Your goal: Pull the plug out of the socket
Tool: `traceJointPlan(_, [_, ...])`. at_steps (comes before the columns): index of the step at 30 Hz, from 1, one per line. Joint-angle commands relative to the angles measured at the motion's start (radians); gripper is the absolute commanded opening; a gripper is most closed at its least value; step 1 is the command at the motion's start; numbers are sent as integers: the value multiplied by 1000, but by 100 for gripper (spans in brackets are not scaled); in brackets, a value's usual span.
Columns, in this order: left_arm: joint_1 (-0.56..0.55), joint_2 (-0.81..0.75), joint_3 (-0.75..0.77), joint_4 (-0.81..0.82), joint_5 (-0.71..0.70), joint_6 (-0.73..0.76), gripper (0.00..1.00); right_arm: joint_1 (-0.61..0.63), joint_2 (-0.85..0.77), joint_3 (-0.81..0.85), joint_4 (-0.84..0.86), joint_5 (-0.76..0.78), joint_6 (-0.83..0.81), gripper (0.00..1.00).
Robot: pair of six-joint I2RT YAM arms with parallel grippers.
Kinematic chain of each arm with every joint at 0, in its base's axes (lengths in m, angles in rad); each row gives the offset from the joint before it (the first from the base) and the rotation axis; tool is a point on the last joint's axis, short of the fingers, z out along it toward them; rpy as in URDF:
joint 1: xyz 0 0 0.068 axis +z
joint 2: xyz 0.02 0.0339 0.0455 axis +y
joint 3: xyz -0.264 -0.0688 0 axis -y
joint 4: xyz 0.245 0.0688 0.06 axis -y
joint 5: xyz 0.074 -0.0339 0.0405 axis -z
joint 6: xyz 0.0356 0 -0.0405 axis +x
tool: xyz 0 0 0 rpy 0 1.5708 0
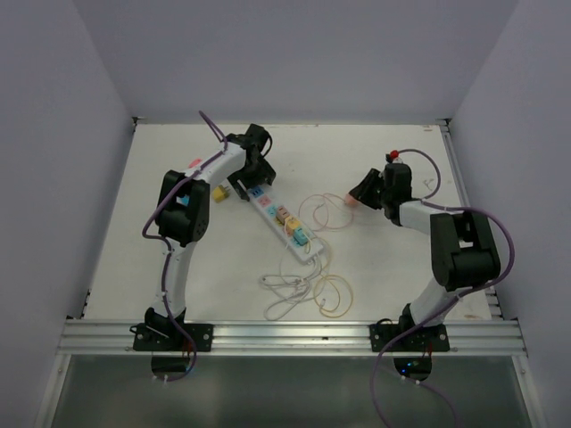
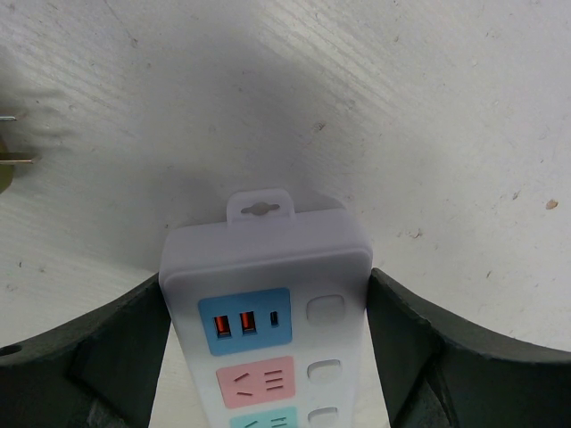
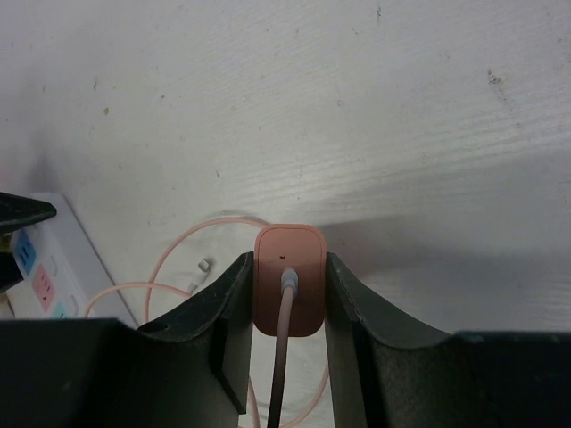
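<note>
The socket (image 1: 284, 217) is a long white power strip lying diagonally mid-table, with coloured outlet faces. My left gripper (image 1: 253, 175) is shut on its far end; in the left wrist view both black fingers (image 2: 406, 343) press the sides of the socket (image 2: 268, 259) beside its blue USB face. The plug (image 3: 288, 267) is a salmon-pink block with a pink cable out of its back. My right gripper (image 3: 287, 260) is shut on it, holding the plug (image 1: 351, 201) clear of the strip, off to its right.
A loose yellow plug (image 1: 217, 194) lies left of the strip, its prongs (image 2: 16, 160) at the left wrist view's edge. Small coloured plugs (image 1: 294, 228) sit in the strip. White cord (image 1: 285, 285) and cable loops (image 1: 335, 299) lie near the front. Walls enclose the table.
</note>
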Motion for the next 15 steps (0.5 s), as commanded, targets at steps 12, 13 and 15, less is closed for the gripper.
traceJointPlan(12, [-3,39,-65,-16,-23,19,0,-97,-47,92,-196,46,-69,84])
traceJointPlan(13, [-3,36,-66,-17,-25,19,0,-95,-59,104,-240,65,-78,86])
traceJointPlan(15, [-3,35,-69,-14,-25,19,0,-92,-96,135,-294,78,-109,94])
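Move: The right hand still holds the salmon plug at its fingertips, and the clear bit of table it is taken to lies about 4 cm below and 2 cm to the right. The loops of the pink cable lie roughly 7 cm to this hand's left and 3 cm back. The power strip's middle is some 18 cm to its left and 6 cm back. From the left hand, that bit of table is about 27 cm to the right and 5 cm back. The right hand spreads its fingers wide from their grip on the salmon plug, lets go of it low over the clear table, and draws about 5 cm to the right while sinking some 1.5 cm, away from the power strip, with the fingertips tipping down by only a few degrees. The left hand stays where it is, keeping its fingers on both sides of the strip's far end. ##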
